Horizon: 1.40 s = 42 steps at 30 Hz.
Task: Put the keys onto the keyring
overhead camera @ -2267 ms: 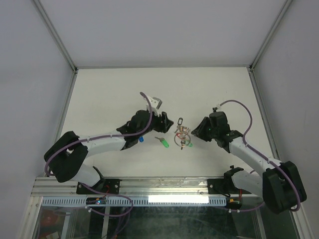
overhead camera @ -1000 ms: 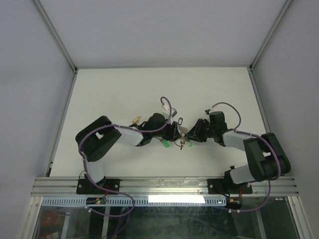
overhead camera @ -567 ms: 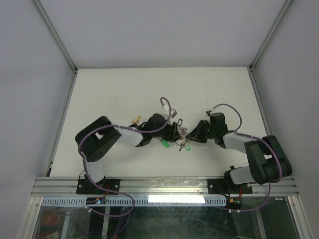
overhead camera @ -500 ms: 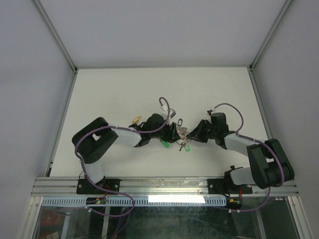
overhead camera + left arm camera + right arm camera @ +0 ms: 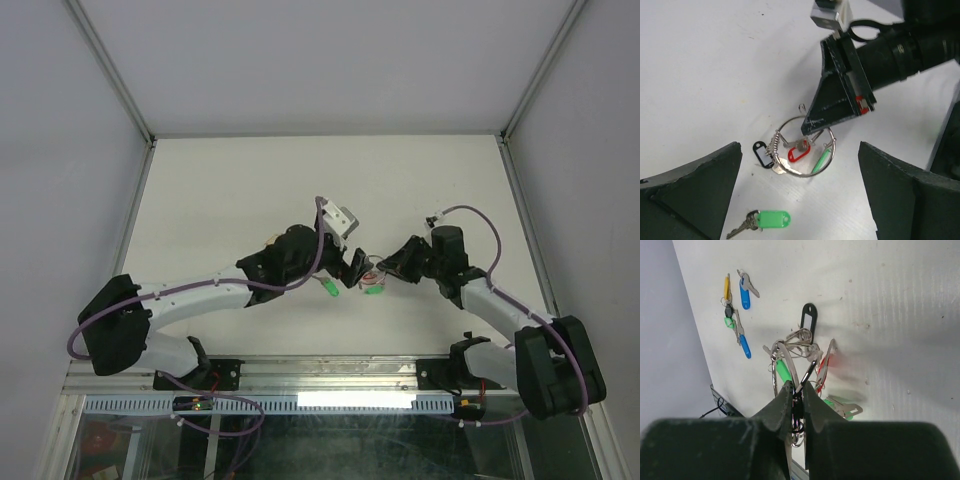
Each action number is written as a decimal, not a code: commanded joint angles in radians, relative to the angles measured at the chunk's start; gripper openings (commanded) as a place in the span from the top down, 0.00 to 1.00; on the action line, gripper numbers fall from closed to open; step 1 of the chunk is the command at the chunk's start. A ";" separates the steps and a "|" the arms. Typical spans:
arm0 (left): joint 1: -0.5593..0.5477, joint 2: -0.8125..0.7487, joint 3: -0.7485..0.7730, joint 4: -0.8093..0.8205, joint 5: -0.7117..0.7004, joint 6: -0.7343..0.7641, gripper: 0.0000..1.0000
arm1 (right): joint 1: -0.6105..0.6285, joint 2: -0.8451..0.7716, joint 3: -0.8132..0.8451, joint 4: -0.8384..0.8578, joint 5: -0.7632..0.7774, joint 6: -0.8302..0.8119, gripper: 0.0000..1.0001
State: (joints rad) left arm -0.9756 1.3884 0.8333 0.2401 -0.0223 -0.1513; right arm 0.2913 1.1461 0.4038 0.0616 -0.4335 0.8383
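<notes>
The keyring [image 5: 799, 174] is a silver wire ring held up off the white table, carrying a red-capped key [image 5: 799, 153], a black tag [image 5: 760, 153] and a green key [image 5: 821, 161]. My right gripper [image 5: 797, 390] is shut on the ring's wire at its near edge; its tip [image 5: 811, 130] shows in the left wrist view. My left gripper [image 5: 799, 146] hovers above the ring, wide open and holding nothing. A loose green-capped key [image 5: 771, 220] lies just beside the ring. In the top view the ring [image 5: 372, 279] sits between the left gripper [image 5: 352, 266] and the right gripper [image 5: 385, 272].
A cluster of loose keys with blue caps [image 5: 744, 292], a yellow cap [image 5: 726, 287] and a green cap [image 5: 729, 322] lies further left on the table. Metal frame rails [image 5: 120, 250] border the white tabletop [image 5: 420, 180].
My left gripper has opened wide and lifted away from the keyring, its arm stretching out low. The right gripper has closed on the ring.
</notes>
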 commanded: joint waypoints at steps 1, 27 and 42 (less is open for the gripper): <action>-0.072 -0.083 -0.046 -0.046 -0.100 0.316 0.01 | -0.007 -0.049 0.064 -0.010 -0.014 0.059 1.00; -0.190 -0.123 -0.246 0.242 0.013 0.975 0.31 | -0.010 -0.165 0.150 -0.092 -0.078 0.145 1.00; -0.226 0.104 -0.176 0.384 -0.093 1.026 0.60 | -0.009 -0.192 0.153 -0.101 -0.102 0.171 1.00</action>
State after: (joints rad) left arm -1.1923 1.4437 0.6037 0.5262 -0.0582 0.8280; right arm 0.2871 0.9913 0.5030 -0.0734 -0.4992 0.9878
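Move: The keyring is pinched in my right fingers, its middle about 2 cm left of that hand, 1 cm ahead and 2 cm below. From my wide-open left hand the same keyring lies some 3 cm to the right and about 13 cm below, level fore and aft. On the table, 17 cm beneath my left hand, the loose green-tag key sits about 3 cm back and 5 cm left, the blue-tag key roughly 6 cm ahead and 11 cm left. With my right fingers still shut on the keyring I raise it about 7 cm, tilting only slightly. My left hand draws back some 5 cm, swinging left and then right again, and sinks about 5 cm towards the ring's hanging, key-loaded side. Meanwhile I roll that wrist about 60 degrees, clockwise looking along the fingers, and narrow them from wide open to about half without gripping yet. ##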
